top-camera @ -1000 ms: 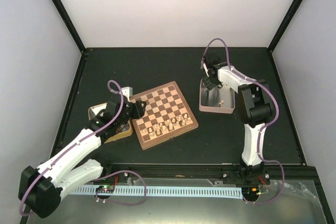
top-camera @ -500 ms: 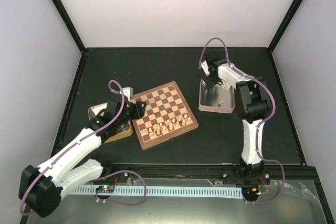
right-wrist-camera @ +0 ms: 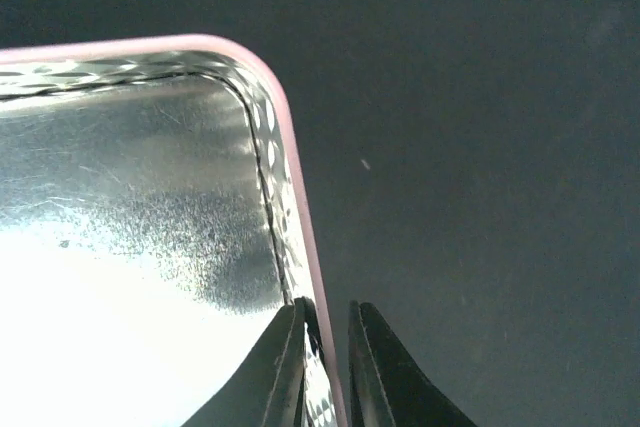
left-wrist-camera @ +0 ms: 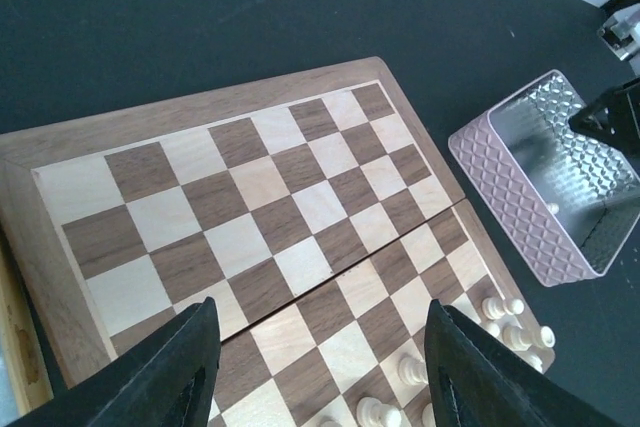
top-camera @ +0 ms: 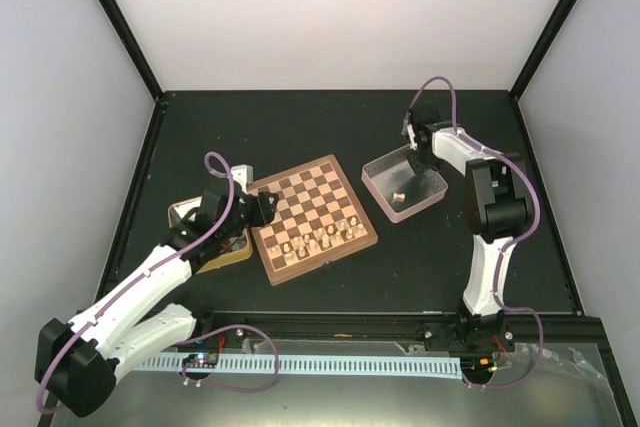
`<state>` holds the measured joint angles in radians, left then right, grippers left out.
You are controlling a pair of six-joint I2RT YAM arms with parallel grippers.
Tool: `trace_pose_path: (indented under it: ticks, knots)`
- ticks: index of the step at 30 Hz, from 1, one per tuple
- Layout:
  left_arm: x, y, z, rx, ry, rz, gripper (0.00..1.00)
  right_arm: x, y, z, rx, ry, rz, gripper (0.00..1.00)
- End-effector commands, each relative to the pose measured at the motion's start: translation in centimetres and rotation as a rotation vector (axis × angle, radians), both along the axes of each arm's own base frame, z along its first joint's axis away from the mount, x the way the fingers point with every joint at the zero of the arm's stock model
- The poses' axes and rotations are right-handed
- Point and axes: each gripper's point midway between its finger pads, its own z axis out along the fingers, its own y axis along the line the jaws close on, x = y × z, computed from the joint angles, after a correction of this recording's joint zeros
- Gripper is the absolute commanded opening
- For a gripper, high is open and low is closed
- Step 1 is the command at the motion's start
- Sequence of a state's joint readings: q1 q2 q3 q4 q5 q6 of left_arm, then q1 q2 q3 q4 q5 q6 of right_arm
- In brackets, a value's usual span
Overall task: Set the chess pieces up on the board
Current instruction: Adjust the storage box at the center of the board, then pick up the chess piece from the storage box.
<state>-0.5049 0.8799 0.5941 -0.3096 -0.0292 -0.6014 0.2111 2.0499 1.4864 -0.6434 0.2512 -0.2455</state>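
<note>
The board [top-camera: 313, 215] lies at mid table, with several pale chess pieces [top-camera: 322, 237] in rows along its near right edge. My left gripper [top-camera: 262, 209] hovers over the board's left side. In the left wrist view this gripper [left-wrist-camera: 325, 367] is open above bare squares of the board [left-wrist-camera: 250, 207], with nothing between its fingers and chess pieces [left-wrist-camera: 505, 322] to the lower right. My right gripper [top-camera: 420, 159] is at the far corner of the pink-rimmed metal tray [top-camera: 385, 175]. In the right wrist view its jaws [right-wrist-camera: 325, 367] pinch the tray wall [right-wrist-camera: 290, 177]. One piece [top-camera: 398, 195] lies in the tray.
A yellowish box [top-camera: 232, 253] sits partly hidden under my left arm, left of the board. Black table surface surrounds everything. The left wrist view shows the pink tray [left-wrist-camera: 520, 197] just right of the board.
My right gripper has gone from open to shut on the tray's wall and moved right. The tray has turned and now sits at an angle, nearer the board. The left arm has barely moved.
</note>
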Motion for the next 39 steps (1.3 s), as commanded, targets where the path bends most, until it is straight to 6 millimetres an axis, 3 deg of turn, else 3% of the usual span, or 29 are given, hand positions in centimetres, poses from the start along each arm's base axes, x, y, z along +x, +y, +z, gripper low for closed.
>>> trace_pose_path:
  ticks: [1,7,13,18,24,30,39]
  knots:
    - [0.3,-1.0,1.8,-0.028,-0.011,-0.042,0.57,-2.0,-2.4,0.1,-0.005,-0.022,-0.197,0.12]
    - [0.2,-1.6,1.5,-0.054,0.009,-0.062,0.56,-4.5,-3.3,0.0,0.041,-0.019,-0.399,0.12]
    - [0.1,-1.5,1.6,-0.055,0.004,-0.061,0.56,-4.9,-2.6,3.5,0.114,-0.069,-0.426,0.36]
    - [0.2,-1.5,1.6,-0.061,-0.001,-0.059,0.56,-6.6,1.0,5.6,0.209,-0.063,-0.321,0.52]
    - [0.4,-1.6,1.4,-0.054,-0.001,-0.063,0.56,-9.4,5.6,2.6,0.305,0.09,-0.189,0.57]
    - [0.4,-1.5,1.2,-0.045,-0.005,-0.06,0.57,-10.6,6.6,0.0,0.314,0.19,-0.148,0.63]
    - [0.7,-1.6,1.1,-0.045,-0.008,-0.056,0.57,-11.5,7.6,-1.2,0.322,0.258,-0.102,0.64]
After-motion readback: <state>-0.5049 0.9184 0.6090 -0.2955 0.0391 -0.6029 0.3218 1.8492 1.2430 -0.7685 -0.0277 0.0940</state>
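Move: Pinched at its far right rim, the storage box has its middle about 8 cm back and 5 cm left of the right hand, some 3 cm lower. Inside it a loose chess piece lies roughly 12 cm back and 7 cm left of that hand, and the chessboard's middle is around 19 cm back and 35 cm left. From the left hand, the box lies about 6 cm ahead and 39 cm to the right, well below. Dragging the still-pinched rim back about 5 cm and a little to its right, the right hand swings clockwise some 20 degrees, then opens its fingers and lets go. It hops up about 6 cm, travels left and back across the wall, and sinks over the loose chess piece inside the box, fingers open and straightening towards vertical. ##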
